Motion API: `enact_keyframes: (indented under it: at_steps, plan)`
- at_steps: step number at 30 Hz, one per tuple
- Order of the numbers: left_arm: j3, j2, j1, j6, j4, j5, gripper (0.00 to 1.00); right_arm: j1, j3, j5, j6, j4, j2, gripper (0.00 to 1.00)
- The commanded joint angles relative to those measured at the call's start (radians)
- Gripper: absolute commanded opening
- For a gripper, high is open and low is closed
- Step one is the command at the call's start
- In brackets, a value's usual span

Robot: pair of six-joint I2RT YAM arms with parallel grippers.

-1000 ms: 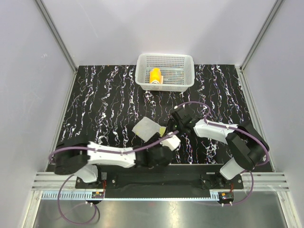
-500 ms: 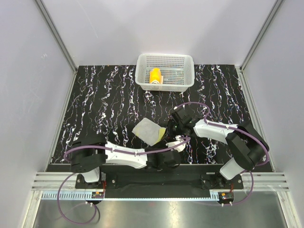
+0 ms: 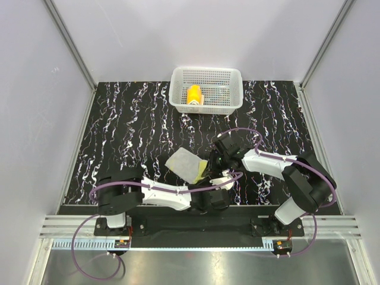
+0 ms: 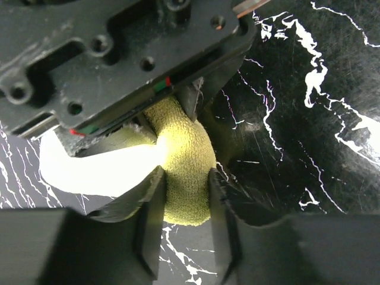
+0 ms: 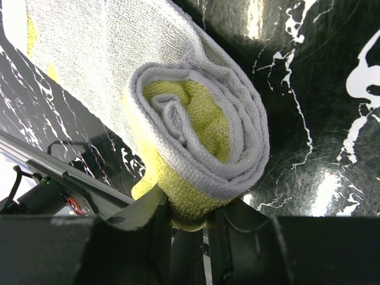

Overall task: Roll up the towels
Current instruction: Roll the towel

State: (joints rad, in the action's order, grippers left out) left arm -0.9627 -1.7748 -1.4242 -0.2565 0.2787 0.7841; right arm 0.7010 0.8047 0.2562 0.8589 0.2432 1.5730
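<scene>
The grey towel (image 3: pixel 183 161) with yellow-green blotches lies half rolled on the black marbled table (image 3: pixel 124 130). Its rolled end (image 5: pixel 202 136) shows a grey and yellow-green spiral in the right wrist view. My right gripper (image 5: pixel 189 217) is shut on the underside of that roll and sits at its right end (image 3: pixel 215 159). My left gripper (image 4: pixel 184 205) is shut on a yellow-green fold of the same towel (image 4: pixel 185 172), just nearer the table's front edge (image 3: pixel 209 177). The orange towel (image 3: pixel 194 95) lies rolled in the white basket (image 3: pixel 233 89).
The white perforated basket stands at the back centre of the table. Grey walls and aluminium rails (image 3: pixel 71 44) close in the left, right and back. Both arms crowd together at the front centre, cables looping over them.
My left arm has swung right, its fingers staying at the towel, and its gripper has gone from wide open to shut on the yellow-green fold. The right gripper has kept its grip and place.
</scene>
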Motion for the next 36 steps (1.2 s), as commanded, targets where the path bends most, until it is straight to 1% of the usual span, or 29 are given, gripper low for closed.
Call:
enact_keyframes:
  at_steps: [1, 2, 3, 5, 6, 10, 12, 13, 14, 17, 18, 20, 21, 22, 27, 29, 32, 33, 36]
  plan:
    - [-0.027, -0.031, 0.001, -0.046, 0.037, 0.000, 0.30, 0.005, 0.016, 0.025, -0.015, 0.022, -0.018, 0.31]
    - [-0.027, -0.031, 0.002, -0.041, 0.031, -0.009, 0.29, 0.006, 0.016, 0.025, -0.015, 0.024, -0.019, 0.31]
    - [-0.022, -0.029, 0.005, -0.040, 0.027, -0.014, 0.26, 0.006, 0.016, 0.025, -0.014, 0.025, -0.018, 0.31]
    - [-0.018, -0.018, 0.016, -0.035, 0.017, -0.031, 0.12, 0.006, 0.017, 0.031, -0.017, 0.025, -0.016, 0.31]
    - [-0.010, -0.012, 0.019, -0.038, 0.016, -0.031, 0.00, 0.006, 0.019, 0.032, -0.017, 0.028, -0.016, 0.31]
    - [0.027, 0.037, 0.041, 0.000, -0.029, -0.117, 0.00, 0.006, 0.021, 0.032, -0.018, 0.033, -0.018, 0.32]
    - [0.042, 0.066, 0.077, 0.020, -0.044, -0.222, 0.00, 0.005, 0.024, 0.025, -0.020, 0.045, -0.024, 0.35]
    - [0.048, 0.074, 0.091, 0.023, -0.050, -0.255, 0.00, 0.006, 0.031, 0.018, -0.023, 0.056, -0.027, 0.39]
    - [0.062, 0.095, 0.111, 0.031, -0.067, -0.308, 0.00, 0.006, 0.036, 0.002, -0.021, 0.067, -0.030, 0.49]
    - [0.093, 0.133, 0.151, 0.026, -0.091, -0.393, 0.00, 0.006, 0.054, -0.046, -0.027, 0.126, -0.062, 0.64]
    - [0.099, 0.141, 0.160, 0.025, -0.096, -0.417, 0.00, 0.006, 0.060, -0.063, -0.026, 0.143, -0.068, 0.76]
    - [0.119, 0.162, 0.182, 0.019, -0.111, -0.462, 0.00, 0.006, 0.079, -0.125, -0.018, 0.192, -0.094, 0.84]
    - [0.125, 0.169, 0.188, 0.019, -0.116, -0.477, 0.00, 0.006, 0.089, -0.149, -0.014, 0.206, -0.103, 0.96]
    - [0.128, 0.172, 0.195, 0.016, -0.119, -0.496, 0.00, 0.003, 0.094, -0.190, -0.008, 0.220, -0.114, 1.00]
    - [0.151, 0.190, 0.220, 0.008, -0.144, -0.562, 0.00, -0.037, 0.125, -0.299, 0.011, 0.310, -0.182, 1.00]
    - [0.159, 0.199, 0.229, 0.008, -0.154, -0.580, 0.00, -0.085, 0.131, -0.340, 0.011, 0.347, -0.205, 1.00]
    - [0.162, 0.202, 0.237, 0.008, -0.159, -0.597, 0.00, -0.152, 0.125, -0.351, -0.006, 0.358, -0.228, 1.00]
    - [0.162, 0.202, 0.240, 0.008, -0.157, -0.602, 0.00, -0.197, 0.122, -0.347, -0.014, 0.355, -0.232, 1.00]
    - [0.162, 0.201, 0.248, 0.008, -0.167, -0.620, 0.00, -0.236, 0.129, -0.333, -0.034, 0.360, -0.249, 1.00]
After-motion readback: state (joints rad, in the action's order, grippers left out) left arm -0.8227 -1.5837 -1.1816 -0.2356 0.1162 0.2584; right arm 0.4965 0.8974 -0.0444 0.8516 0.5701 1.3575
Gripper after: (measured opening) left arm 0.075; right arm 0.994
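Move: The left fingers straddle the near end of the towel's rolled yellow part, whose middle is about 4 cm ahead of the left hand and 1 cm to its left, 1 cm lower. That rolled part's middle lies level with the right hand and about 3 cm to its left, its edge already pinched there. The flat grey part is centred some 7 cm ahead and 7 cm left of the left hand, 2 cm lower. The basket stands roughly 31 cm ahead of the right hand and 2 cm left. Staying almost in place, the left hand shuts its fingers on the near end of the roll and keeps that pinch while its wrist tips about 25 degrees, fingers steeper to the table. Only after that grip closes does the right hand open wide and let go of the roll, then draw off to the right, about 10 cm, with some 5 cm forward and up, turning clockwise. ##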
